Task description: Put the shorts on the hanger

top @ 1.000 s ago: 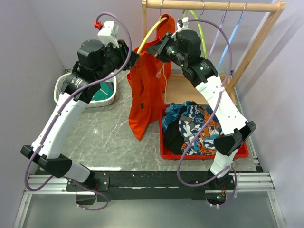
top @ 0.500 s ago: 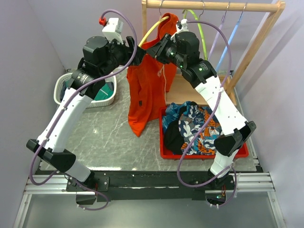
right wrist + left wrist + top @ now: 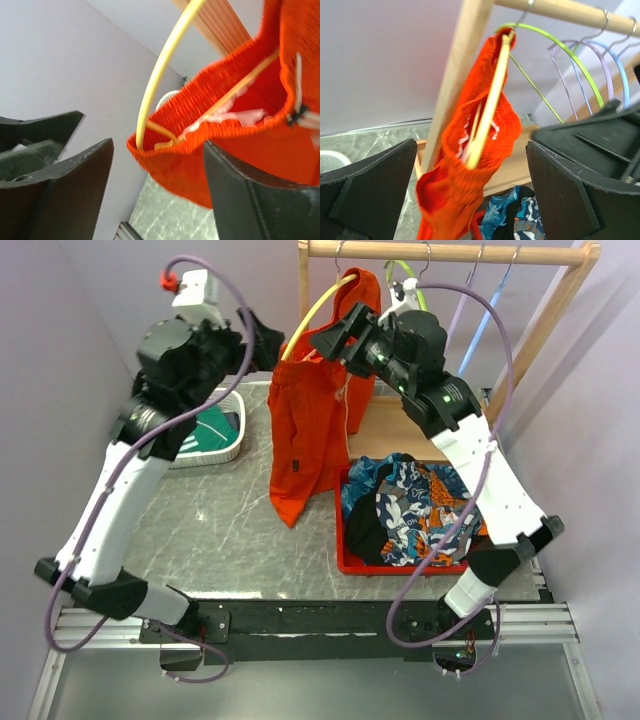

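Note:
The bright orange shorts (image 3: 310,430) hang from the yellow hanger (image 3: 312,315), which hooks on the wooden rail. The hanger's arm runs inside the waistband; the legs drop down to the table. My left gripper (image 3: 270,343) is open just left of the waistband, apart from it. My right gripper (image 3: 332,340) is open on the right side, also free of the cloth. The left wrist view shows the shorts (image 3: 465,185) and hanger (image 3: 490,105) beyond my open left gripper (image 3: 471,145). The right wrist view shows the shorts (image 3: 240,150) and hanger (image 3: 160,75) beyond my open right gripper (image 3: 157,145).
The wooden rail (image 3: 450,253) also carries a lime green hanger (image 3: 425,310), a lilac hanger (image 3: 455,320) and a blue hanger (image 3: 487,315). A red tray (image 3: 350,560) of patterned garments sits under the right arm. A white basket (image 3: 215,455) stands at the left.
Both grippers have opened and let go of the shorts. The left arm has pulled back up and to the left, the right arm slightly right. The shorts stay on the hanger.

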{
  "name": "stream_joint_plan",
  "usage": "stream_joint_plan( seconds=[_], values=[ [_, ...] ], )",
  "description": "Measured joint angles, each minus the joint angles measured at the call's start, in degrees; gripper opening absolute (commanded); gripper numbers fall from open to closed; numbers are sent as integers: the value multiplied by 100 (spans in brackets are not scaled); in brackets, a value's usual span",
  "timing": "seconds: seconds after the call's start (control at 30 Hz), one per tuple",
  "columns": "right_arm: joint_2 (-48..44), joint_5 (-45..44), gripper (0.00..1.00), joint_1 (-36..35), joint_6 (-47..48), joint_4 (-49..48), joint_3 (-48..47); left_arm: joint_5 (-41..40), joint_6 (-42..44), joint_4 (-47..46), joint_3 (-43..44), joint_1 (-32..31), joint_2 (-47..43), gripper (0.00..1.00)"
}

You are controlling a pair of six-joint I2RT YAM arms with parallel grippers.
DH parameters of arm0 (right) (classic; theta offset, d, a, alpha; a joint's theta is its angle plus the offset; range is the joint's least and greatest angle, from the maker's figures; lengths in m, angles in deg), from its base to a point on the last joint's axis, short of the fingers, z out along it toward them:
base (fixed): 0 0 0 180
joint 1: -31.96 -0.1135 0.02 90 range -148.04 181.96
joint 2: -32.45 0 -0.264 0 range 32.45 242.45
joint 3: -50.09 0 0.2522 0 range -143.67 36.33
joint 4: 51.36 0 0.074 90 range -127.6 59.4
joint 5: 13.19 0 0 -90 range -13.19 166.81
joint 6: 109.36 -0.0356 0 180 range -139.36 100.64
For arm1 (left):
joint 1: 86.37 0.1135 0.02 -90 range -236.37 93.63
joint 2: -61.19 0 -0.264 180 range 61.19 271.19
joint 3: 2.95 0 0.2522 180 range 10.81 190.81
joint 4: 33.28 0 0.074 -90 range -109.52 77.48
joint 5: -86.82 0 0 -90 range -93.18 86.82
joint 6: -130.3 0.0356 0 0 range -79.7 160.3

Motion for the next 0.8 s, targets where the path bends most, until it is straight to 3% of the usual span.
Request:
stream_joint_plan(
  seconds=[0.23, 0.33, 0.53, 0.67, 0.8],
  values=[
    [-1158, 44, 99, 0, -2, -254, 1519, -142, -466, 219, -992, 63, -1010, 96],
    [-1860, 13, 100, -57, 22, -431, 2529, -131, -651, 293, -1757, 61, -1510, 96],
    [-3222, -560, 100, -841, 227, -793, 4527, -116, -1080, 170, -4072, -46, -2608, 97],
    [-3845, -1027, 100, -1539, 306, -1080, 5792, -212, -1401, -26, -5552, -529, -3040, 96],
    [-4210, -1274, 100, -1641, 313, -1217, 6758, -310, -1665, -175, -6575, -1043, -3342, 96]
  ],
)
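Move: Both hands are empty beside the orange shorts already hung on the yellow hanger. The shorts' middle is about 5 cm ahead, 11 cm right and 25 cm below the left hand; the hanger is 9 cm ahead, 9 cm right and 5 cm down, and the white basket 8 cm ahead, 21 cm left, near table level. From the right hand the shorts' middle is roughly 7 cm ahead, 1 cm left and 22 cm down; the green hanger is some 9 cm ahead, 18 cm right and slightly lower. Both arms back off from the waistband at once: the left hand, fingers already wide and staying so, edges back and a few cm left, then drops fast, about 30 cm down and 14 cm back, pitching some 30 degrees fingertips-down. The right hand opens its fingers the rest of the way as it draws back about 16 cm and sinks 21 cm, drifting a little right and rolling slightly so its left side dips. ##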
